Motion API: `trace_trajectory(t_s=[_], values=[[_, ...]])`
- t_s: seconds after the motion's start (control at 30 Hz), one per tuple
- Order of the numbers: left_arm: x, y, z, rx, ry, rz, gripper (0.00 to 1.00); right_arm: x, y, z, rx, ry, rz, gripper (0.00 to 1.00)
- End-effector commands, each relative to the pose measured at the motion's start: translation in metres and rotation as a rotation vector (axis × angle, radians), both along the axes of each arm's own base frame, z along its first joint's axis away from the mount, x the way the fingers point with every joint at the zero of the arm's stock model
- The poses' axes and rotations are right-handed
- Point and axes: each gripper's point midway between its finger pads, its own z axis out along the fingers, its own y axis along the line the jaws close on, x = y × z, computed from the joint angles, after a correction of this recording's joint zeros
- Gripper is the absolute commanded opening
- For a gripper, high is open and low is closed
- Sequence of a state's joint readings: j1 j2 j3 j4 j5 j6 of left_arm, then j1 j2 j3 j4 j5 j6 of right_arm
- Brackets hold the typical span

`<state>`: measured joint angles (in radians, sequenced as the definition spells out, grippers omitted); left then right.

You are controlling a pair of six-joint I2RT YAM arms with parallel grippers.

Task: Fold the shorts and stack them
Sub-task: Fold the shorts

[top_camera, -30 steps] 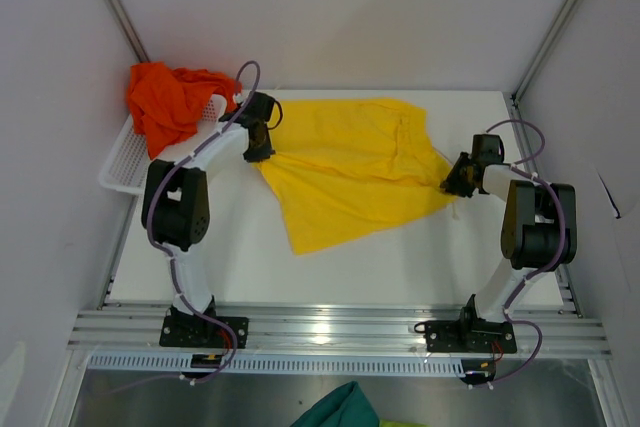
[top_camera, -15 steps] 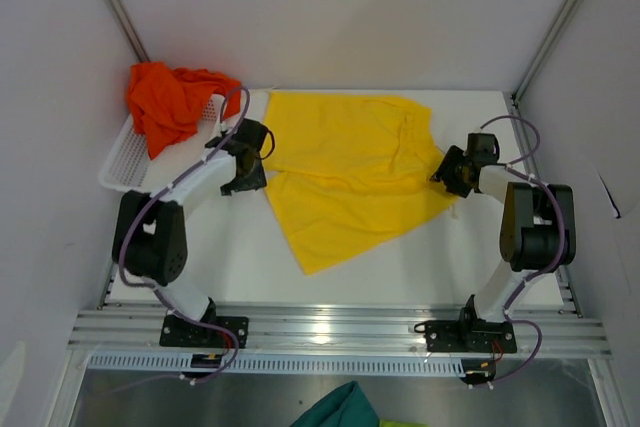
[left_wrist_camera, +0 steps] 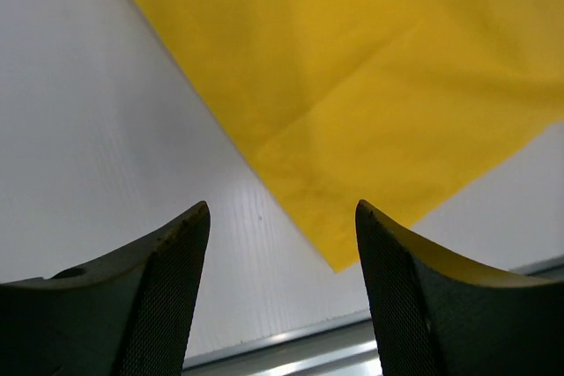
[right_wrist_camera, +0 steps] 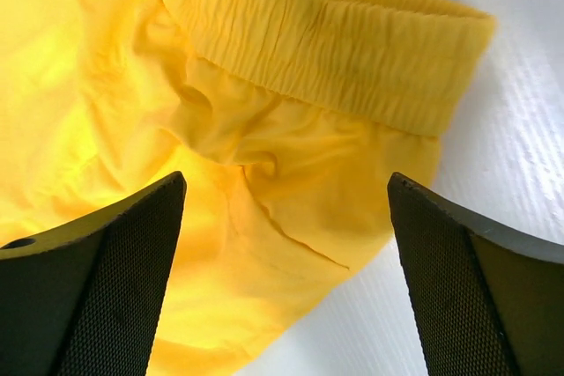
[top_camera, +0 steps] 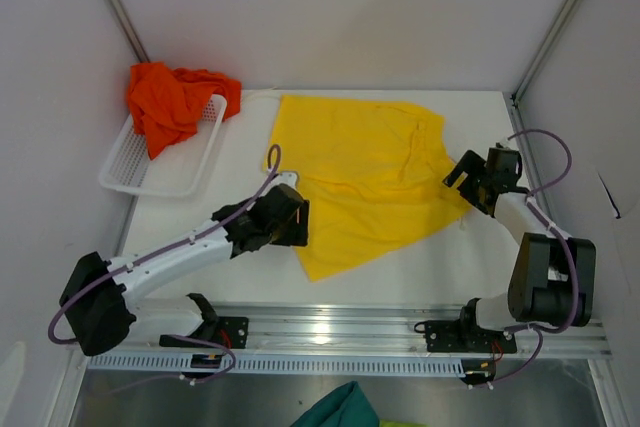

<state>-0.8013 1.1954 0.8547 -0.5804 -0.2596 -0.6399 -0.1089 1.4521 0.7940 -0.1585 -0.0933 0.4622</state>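
Observation:
The yellow shorts [top_camera: 365,172] lie spread flat across the middle of the white table, with the elastic waistband [right_wrist_camera: 335,50] on the right side. My left gripper [top_camera: 298,225] hovers open at their near-left edge; in the left wrist view its jaws [left_wrist_camera: 281,209] hold nothing, and the shorts' near corner [left_wrist_camera: 370,129] lies just ahead. My right gripper [top_camera: 463,175] stands wide open at the waistband end, empty [right_wrist_camera: 286,180] above wrinkled yellow fabric [right_wrist_camera: 220,129]. The orange-red shorts [top_camera: 170,102] sit bunched in the basket.
A white mesh basket [top_camera: 185,162] stands at the far left of the table. A teal-green cloth [top_camera: 335,409] lies below the front rail [top_camera: 330,327]. Frame posts and grey walls close in the sides and back.
Both grippers have opened and let go of the yellow shorts, which now lie flat. The left arm has swung down toward the near edge; the right gripper has backed off slightly to the right.

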Motion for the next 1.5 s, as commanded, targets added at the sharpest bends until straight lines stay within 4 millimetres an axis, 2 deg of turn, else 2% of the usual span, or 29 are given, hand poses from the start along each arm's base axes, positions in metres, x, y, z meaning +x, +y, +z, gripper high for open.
trace_trajectory(t_s=[0.0, 0.13, 0.17, 0.27, 0.37, 0.43, 0.5, 0.53, 0.67, 0.7, 0.83, 0.9, 0.93, 0.97, 1.03, 1.07, 1.27, 1.37, 1.47], values=[[-0.025, -0.016, -0.017, 0.015, 0.007, -0.048, 0.70, 0.000, -0.020, 0.020, 0.011, -0.081, -0.110, 0.94], [-0.048, -0.031, -0.032, 0.068, -0.016, -0.141, 0.70, -0.009, -0.038, 0.026, 0.066, -0.111, -0.202, 0.89], [-0.059, -0.038, -0.037, 0.088, -0.017, -0.189, 0.70, -0.012, -0.039, 0.025, 0.082, -0.113, -0.214, 0.88], [-0.069, -0.047, -0.041, 0.134, -0.041, -0.238, 0.70, -0.015, -0.051, 0.016, 0.112, -0.088, -0.253, 0.88], [-0.074, -0.053, -0.043, 0.203, -0.065, -0.270, 0.70, -0.012, -0.053, 0.002, 0.151, -0.050, -0.256, 0.87], [-0.073, -0.055, -0.041, 0.250, -0.088, -0.271, 0.70, -0.005, -0.054, -0.001, 0.165, -0.056, -0.256, 0.85], [-0.077, -0.060, -0.041, 0.268, -0.103, -0.302, 0.70, -0.002, -0.055, -0.013, 0.178, -0.027, -0.264, 0.83], [-0.078, -0.061, -0.042, 0.280, -0.102, -0.310, 0.70, 0.005, -0.055, -0.012, 0.188, -0.036, -0.260, 0.82], [-0.080, -0.063, -0.044, 0.285, -0.101, -0.332, 0.70, 0.015, -0.054, -0.029, 0.228, -0.002, -0.258, 0.76], [-0.080, -0.064, -0.043, 0.280, -0.104, -0.337, 0.69, 0.022, -0.056, -0.027, 0.224, -0.031, -0.256, 0.69], [-0.086, -0.064, -0.043, 0.275, -0.106, -0.379, 0.69, 0.025, -0.059, -0.038, 0.221, -0.025, -0.260, 0.59], [-0.091, -0.065, -0.042, 0.262, -0.110, -0.416, 0.69, 0.025, -0.058, -0.045, 0.222, -0.020, -0.256, 0.48], [-0.093, -0.065, -0.043, 0.257, -0.108, -0.432, 0.69, 0.024, -0.057, -0.047, 0.226, -0.021, -0.252, 0.38], [-0.095, -0.066, -0.043, 0.244, -0.109, -0.445, 0.69, 0.023, -0.054, -0.051, 0.246, -0.016, -0.242, 0.20], [-0.101, -0.066, -0.045, 0.235, -0.095, -0.489, 0.70, 0.023, -0.052, -0.055, 0.264, -0.013, -0.228, 0.05], [-0.103, -0.068, -0.045, 0.229, -0.093, -0.503, 0.69, 0.023, -0.051, -0.056, 0.273, -0.013, -0.225, 0.00], [-0.111, -0.061, -0.052, 0.249, -0.070, -0.528, 0.70, 0.024, -0.043, -0.054, 0.336, -0.059, -0.173, 0.00], [-0.107, -0.056, -0.057, 0.286, -0.072, -0.491, 0.70, 0.023, -0.042, -0.054, 0.351, -0.067, -0.167, 0.00], [-0.100, -0.060, -0.060, 0.317, -0.090, -0.473, 0.69, 0.022, -0.040, -0.054, 0.367, -0.078, -0.159, 0.00]])
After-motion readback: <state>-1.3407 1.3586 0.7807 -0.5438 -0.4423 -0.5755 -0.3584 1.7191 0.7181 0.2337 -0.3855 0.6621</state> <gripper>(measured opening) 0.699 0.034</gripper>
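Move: For the right hand, the waistband-end corner of the shorts lies about 5 cm to its right, 2 cm ahead and 5 cm below, with the drawstring about 9 cm ahead and 2 cm right, and the table's right edge some 19 cm to the right, level with the hand. The shorts' near hem corner sits about 8 cm back of the left hand, 6 cm right and 10 cm below; the front rail is roughly 15 cm straight back. The right hand swings about 5 cm right, rising slightly and turning clockwise, then sinks some 6 cm while reaching about 5 cm forward, closes on the shorts' waistband corner and keeps it pinched as its left side rolls up. The left hand, fingers staying open, draws back about 11 cm, right and down towards the near hem corner, turning nearly 30 degrees clockwise, and ends hovering close above it. ##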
